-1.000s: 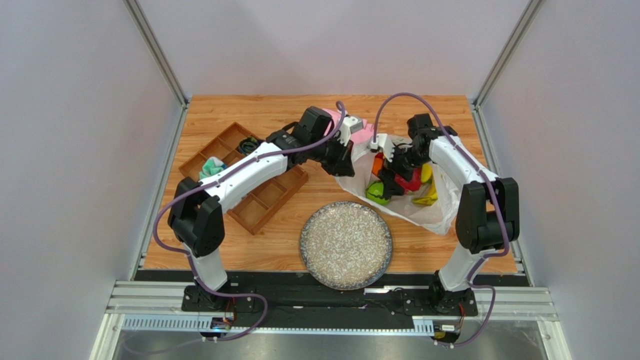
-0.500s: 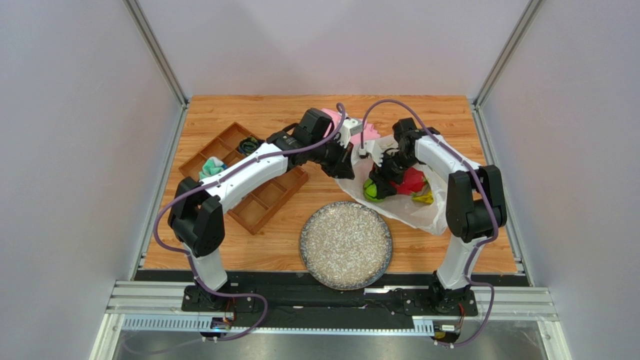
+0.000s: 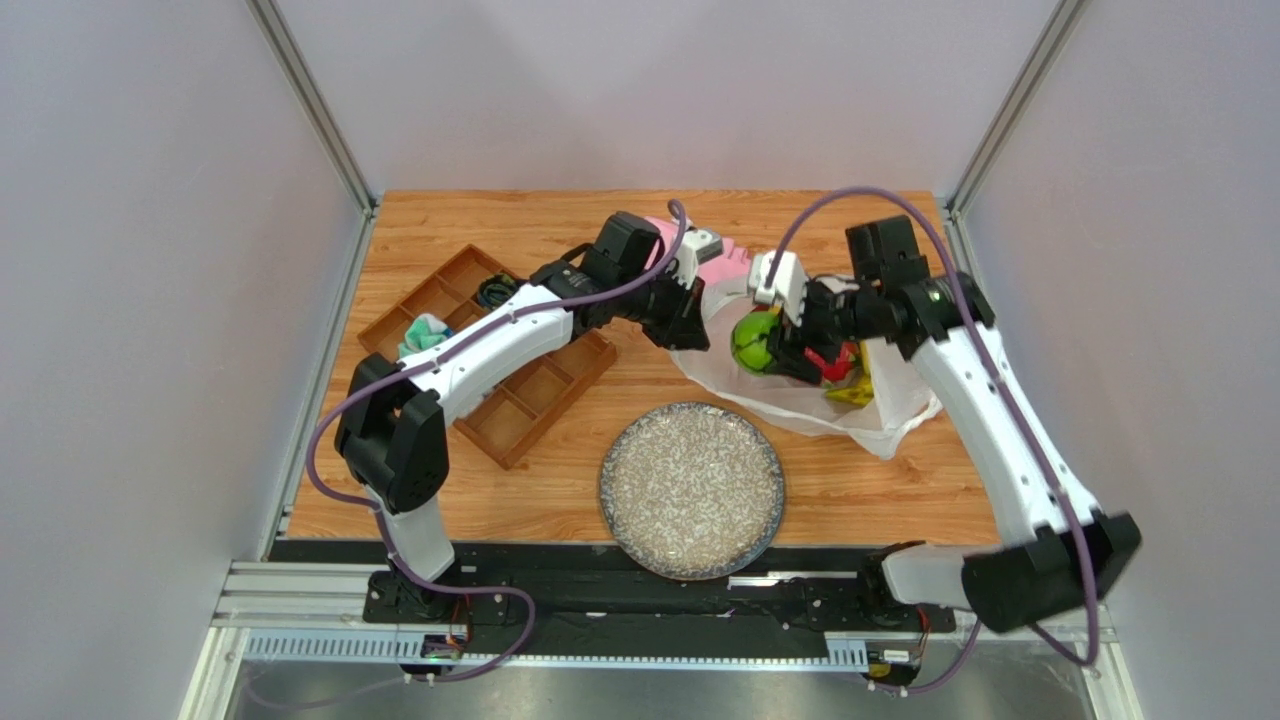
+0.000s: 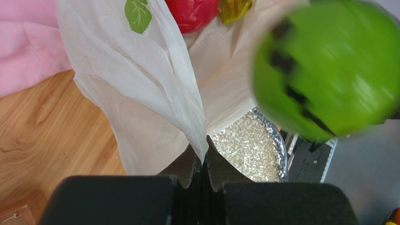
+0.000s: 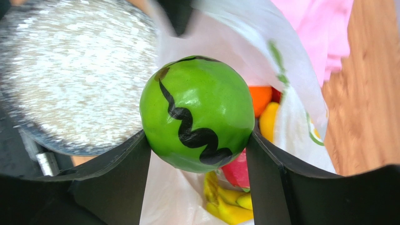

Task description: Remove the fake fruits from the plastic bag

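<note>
My right gripper is shut on a green round fruit with black wavy stripes. It holds the fruit above the mouth of the plastic bag. The same fruit shows blurred in the left wrist view. My left gripper is shut on the bag's thin edge and holds it up. Inside the bag lie a red dragon fruit, yellow bananas and an orange.
A speckled round plate sits in front of the bag, near the table's front edge. A wooden compartment tray with small items lies to the left, under the left arm. A pink cloth lies behind the bag.
My right gripper closed on the green fruit inside the bag and raised it up. The left gripper kept its hold on the bag edge.
</note>
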Controlling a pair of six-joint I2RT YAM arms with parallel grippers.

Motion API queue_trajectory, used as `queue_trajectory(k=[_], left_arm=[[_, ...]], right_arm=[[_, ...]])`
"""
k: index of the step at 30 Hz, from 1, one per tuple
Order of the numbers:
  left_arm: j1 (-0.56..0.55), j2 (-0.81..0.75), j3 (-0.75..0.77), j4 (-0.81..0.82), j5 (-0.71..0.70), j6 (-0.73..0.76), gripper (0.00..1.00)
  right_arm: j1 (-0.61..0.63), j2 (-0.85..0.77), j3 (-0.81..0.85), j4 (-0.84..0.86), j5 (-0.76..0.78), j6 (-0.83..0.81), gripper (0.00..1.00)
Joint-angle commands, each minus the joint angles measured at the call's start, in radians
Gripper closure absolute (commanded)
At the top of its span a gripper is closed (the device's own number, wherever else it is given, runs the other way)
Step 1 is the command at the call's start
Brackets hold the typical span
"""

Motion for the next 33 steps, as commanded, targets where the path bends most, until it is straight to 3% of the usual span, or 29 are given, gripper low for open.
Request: queue_trajectory(k=[1,8,21,22,25,26,27,33], left_arm=[[0.058,-0.005,-0.007,0.097,0.016,-0.114,1.00],[0.087,0.021,-0.024,0.162,0.082,-0.205,1.00],[0.087,-0.031,-0.083,0.177,0.050,-0.172,1.00],[0.087,-0.033,-0.085,0.174,0.050,-0.167,1.00],[0.087,-0.031,-0.080,0.171,0.050,-0.155,1.00],[0.087,-0.033,-0.080,0.170,0.050,-0.153,1.00],[0.087,-0.034,-0.080,0.167,0.050,-0.152,1.00],[0.087,-0.071,-0.114,0.157,0.044,-0.126,1.00]], right_arm=[[0.123,-0.172,-0.206,-0.093,-0.029,-0.032,0.44],[0.346,-0.257,-0.512,0.155,0.077,-0.075,0.43],[0.427,-0.106,-0.572,0.223,0.134,-0.061,0.43],[0.427,-0.105,-0.586,0.232,0.137,-0.064,0.41],[0.429,-0.106,-0.601,0.252,0.133,-0.058,0.17],[0.427,-0.113,-0.595,0.240,0.137,-0.055,0.15],[0.427,-0.120,-0.581,0.226,0.143,-0.057,0.01],[0.397,-0.214,-0.328,0.093,0.151,0.061,0.00]])
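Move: My right hand already has the watermelon up out of the bag. The middle of the round silver plate lies about 14 cm back, 10 cm to my left and some 20 cm below; the red fruit still in the bag is roughly 8 cm ahead, 12 cm right and 17 cm below, the bananas 4 cm ahead and 15 cm right at that same depth. From my left hand, pinching the bag's rim, the plate sits about 13 cm back, level sideways and 17 cm lower. I swing the watermelon back some 13 cm with my right hand, clear of the bag, then lower it about 16 cm while drifting a little left and turning the wrist some 20 degrees counter-clockwise. Over the plate's right part I open my fingers wide, let the fruit go and start up again, 2-3 cm. Meanwhile my left hand keeps its pinch on the rim and shifts about 3 cm forward. ##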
